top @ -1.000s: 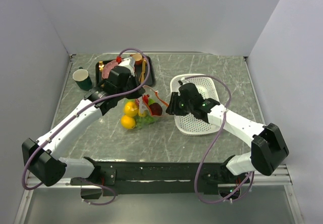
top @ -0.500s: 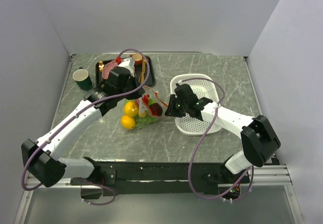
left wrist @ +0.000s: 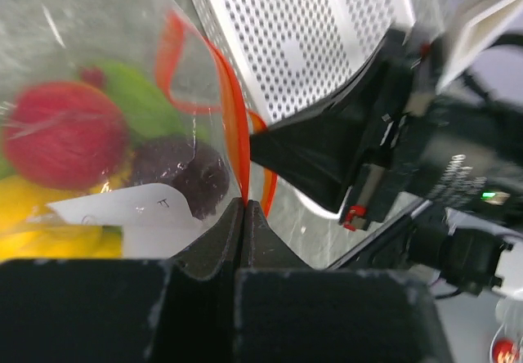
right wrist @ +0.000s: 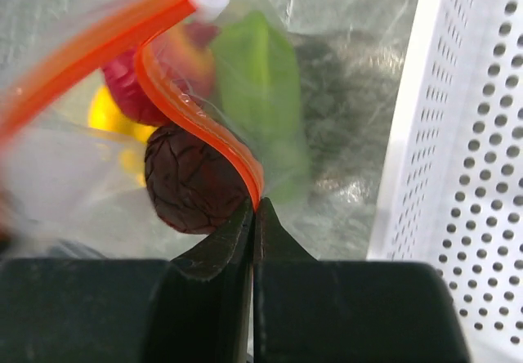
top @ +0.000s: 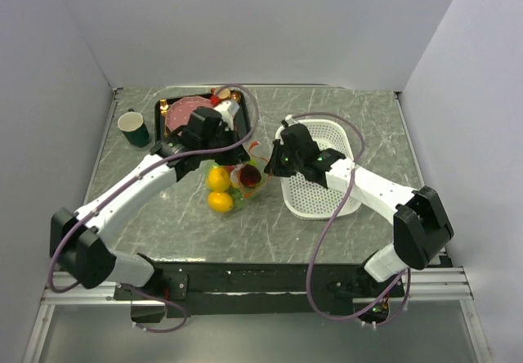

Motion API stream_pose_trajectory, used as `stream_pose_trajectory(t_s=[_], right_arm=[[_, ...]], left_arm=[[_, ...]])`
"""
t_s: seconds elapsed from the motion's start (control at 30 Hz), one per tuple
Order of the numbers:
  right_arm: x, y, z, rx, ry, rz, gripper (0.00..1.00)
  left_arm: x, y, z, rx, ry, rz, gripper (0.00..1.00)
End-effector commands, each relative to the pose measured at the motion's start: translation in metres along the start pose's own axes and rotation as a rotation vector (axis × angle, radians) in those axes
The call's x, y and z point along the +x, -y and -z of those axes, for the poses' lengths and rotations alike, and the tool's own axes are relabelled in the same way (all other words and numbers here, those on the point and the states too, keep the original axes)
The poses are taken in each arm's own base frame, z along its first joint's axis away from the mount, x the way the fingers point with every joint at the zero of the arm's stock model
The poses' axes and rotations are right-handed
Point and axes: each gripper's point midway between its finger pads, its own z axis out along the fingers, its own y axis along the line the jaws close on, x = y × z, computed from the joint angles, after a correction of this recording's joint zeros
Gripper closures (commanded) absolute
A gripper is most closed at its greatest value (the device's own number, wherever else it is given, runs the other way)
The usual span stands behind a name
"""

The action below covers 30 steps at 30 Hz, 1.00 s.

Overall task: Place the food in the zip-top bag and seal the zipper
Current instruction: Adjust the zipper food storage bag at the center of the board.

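The clear zip-top bag (top: 233, 187) lies mid-table with the food inside: two yellow lemons (top: 218, 178), a dark purple piece (right wrist: 192, 179), a green piece (right wrist: 261, 85) and a red piece (left wrist: 61, 134). My left gripper (left wrist: 243, 203) is shut on the orange-red zipper (left wrist: 233, 118) at the bag's mouth. From the right, my right gripper (right wrist: 253, 205) is pinched shut on the same zipper (right wrist: 196, 122), just beside the purple piece. In the top view both grippers meet over the bag's mouth, left gripper (top: 237, 159) and right gripper (top: 267, 167) close together. The mouth bows open between them.
A white perforated basket (top: 327, 187) lies right of the bag, under the right arm. A black tray with a pink plate (top: 181, 109) and gold cutlery stands at the back left. A dark green cup (top: 134, 127) stands at the far left.
The right gripper moved slightly toward the back beside the bag's mouth and closed on the zipper. The left gripper, still shut, shifted right and carried the bag's mouth with it.
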Motion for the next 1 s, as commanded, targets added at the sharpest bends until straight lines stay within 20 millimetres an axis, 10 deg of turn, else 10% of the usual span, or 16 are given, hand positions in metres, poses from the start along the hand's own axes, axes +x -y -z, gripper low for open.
stream_pose_trajectory(t_s=[0.0,0.73,0.97], right_arm=[[-0.028,0.000,0.017,0.021,0.130,-0.011,1.00],[0.013,0.043,0.039,0.145,0.148,-0.183,1.00],[0.013,0.024,0.051,-0.026,0.238,-0.200,1.00]], left_arm=[[-0.003,0.021,0.006,0.050,-0.020,-0.052,0.99],[0.024,0.033,-0.010,0.118,-0.153,-0.004,0.99],[0.020,0.051,-0.018,0.200,-0.101,0.072,0.94]])
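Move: Both grippers already pinch the orange zipper edge of the food-filled bag. From the left gripper the bag's middle lies some 5 cm back, 2 cm left and 17 cm down; from the right one about 3 cm back, 8 cm left and 9 cm down. The dark red vegetable is 5 cm left and 1 cm back of the right gripper, the upper lemon 13 cm left and 2 cm back, the white basket's middle level with it, 13 cm right. Keep both grippers shut on the zipper edge and drag the bag over to the right. Draw the right gripper back and right, about 8 cm in all and quickest at the end, sinking 2 cm on the way and turning some 10 degrees clockwise, up to the basket's left wall. Follow with the left gripper, right about 4 cm and back 2 cm, dipping, rising, then sinking again as it tips down slightly. ##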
